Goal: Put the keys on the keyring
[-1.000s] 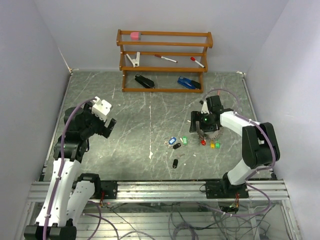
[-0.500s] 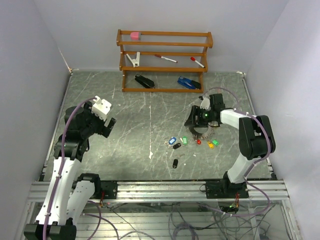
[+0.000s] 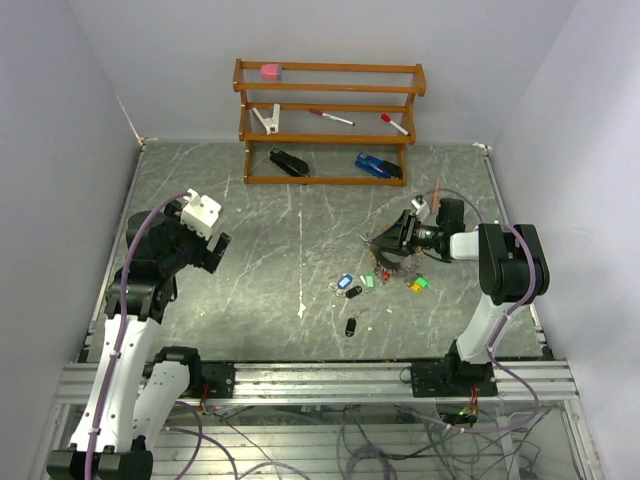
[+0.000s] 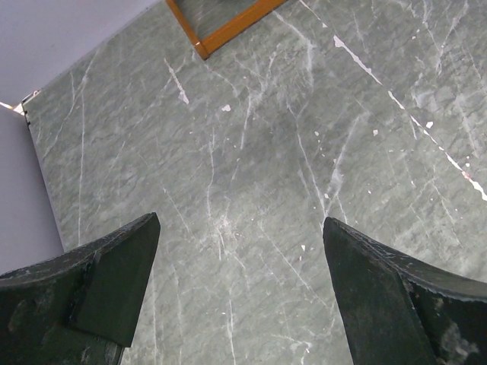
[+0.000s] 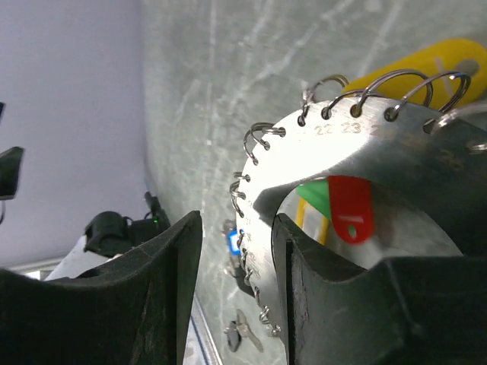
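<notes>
The keyring (image 3: 392,256) is a flat silvery ring plate edged with small wire hooks, lying right of centre with red, yellow and green tags (image 3: 416,284) trailing from it. My right gripper (image 3: 386,244) lies low over it. In the right wrist view its jaws (image 5: 236,228) straddle the keyring's band (image 5: 319,156): one finger is inside the hole beside the red tag (image 5: 350,207), the other outside with a gap. Loose keys lie left of it: blue (image 3: 345,282), green (image 3: 368,281) and black (image 3: 351,326). My left gripper (image 3: 215,250) hovers open at the far left over bare table (image 4: 240,258).
A wooden rack (image 3: 328,120) stands at the back with red-capped pens (image 3: 331,117), a black stapler (image 3: 289,162), a blue stapler (image 3: 377,166), a white clip and a pink block. Walls close in the table on the left, right and back.
My right gripper has turned and moved slightly up and left at the keyring and its jaws have narrowed around the band. The keyring and its tags have shifted slightly. The left arm has not moved.
</notes>
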`<state>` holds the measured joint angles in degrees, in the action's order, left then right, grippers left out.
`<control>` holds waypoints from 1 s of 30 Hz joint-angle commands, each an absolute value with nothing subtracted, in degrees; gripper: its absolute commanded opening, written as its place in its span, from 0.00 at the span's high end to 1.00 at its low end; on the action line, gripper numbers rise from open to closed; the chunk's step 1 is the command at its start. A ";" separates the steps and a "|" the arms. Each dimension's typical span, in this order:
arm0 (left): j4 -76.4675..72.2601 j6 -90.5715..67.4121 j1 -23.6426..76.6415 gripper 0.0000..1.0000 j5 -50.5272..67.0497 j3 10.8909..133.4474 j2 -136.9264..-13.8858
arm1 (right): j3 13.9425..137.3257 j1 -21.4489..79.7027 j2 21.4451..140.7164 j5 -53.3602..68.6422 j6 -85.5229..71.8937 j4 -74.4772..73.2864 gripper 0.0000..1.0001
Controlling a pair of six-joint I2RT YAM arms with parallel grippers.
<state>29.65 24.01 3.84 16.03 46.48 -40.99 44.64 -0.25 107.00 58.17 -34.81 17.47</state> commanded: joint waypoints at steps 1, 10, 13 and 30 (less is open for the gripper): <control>29.93 23.37 3.53 0.01 15.02 48.23 -40.49 | 46.01 -0.24 103.62 64.83 -43.32 28.23 0.57; 30.03 22.15 3.52 0.01 16.00 48.76 -40.93 | 43.11 -0.10 99.58 67.91 -72.50 62.18 0.57; 29.46 20.53 3.52 0.01 15.78 49.19 -41.16 | 45.84 0.84 98.23 67.76 -78.41 67.56 0.58; 33.53 3.66 3.52 0.01 22.51 56.73 -45.75 | 61.53 29.90 95.93 48.44 -58.69 39.57 0.56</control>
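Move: The right hand has the keyring between its fingers, low over the table. The open left gripper, the side it is carried towards, is about 40 cm to its left, some 8 cm back and 18 cm higher. Of the loose keys on the table, roughly 5 cm lower, the green tag lies 8 cm back and 3 cm left, the blue tag 8 cm back and 9 cm left. From the left hand the keyring is some 44 cm right, 5 cm ahead, 20 below. Nearly straight up at first, then sweeping left while still climbing, the right arm carries the keyring towards the open left gripper, rising some 24 cm and crossing 17 cm. Its fingers keep their hold on the rim and swing from slanting down to about level, pointing left. Late on, the left hand rises 5 cm, rolling some 15 degrees right side up, fingers wide open. ##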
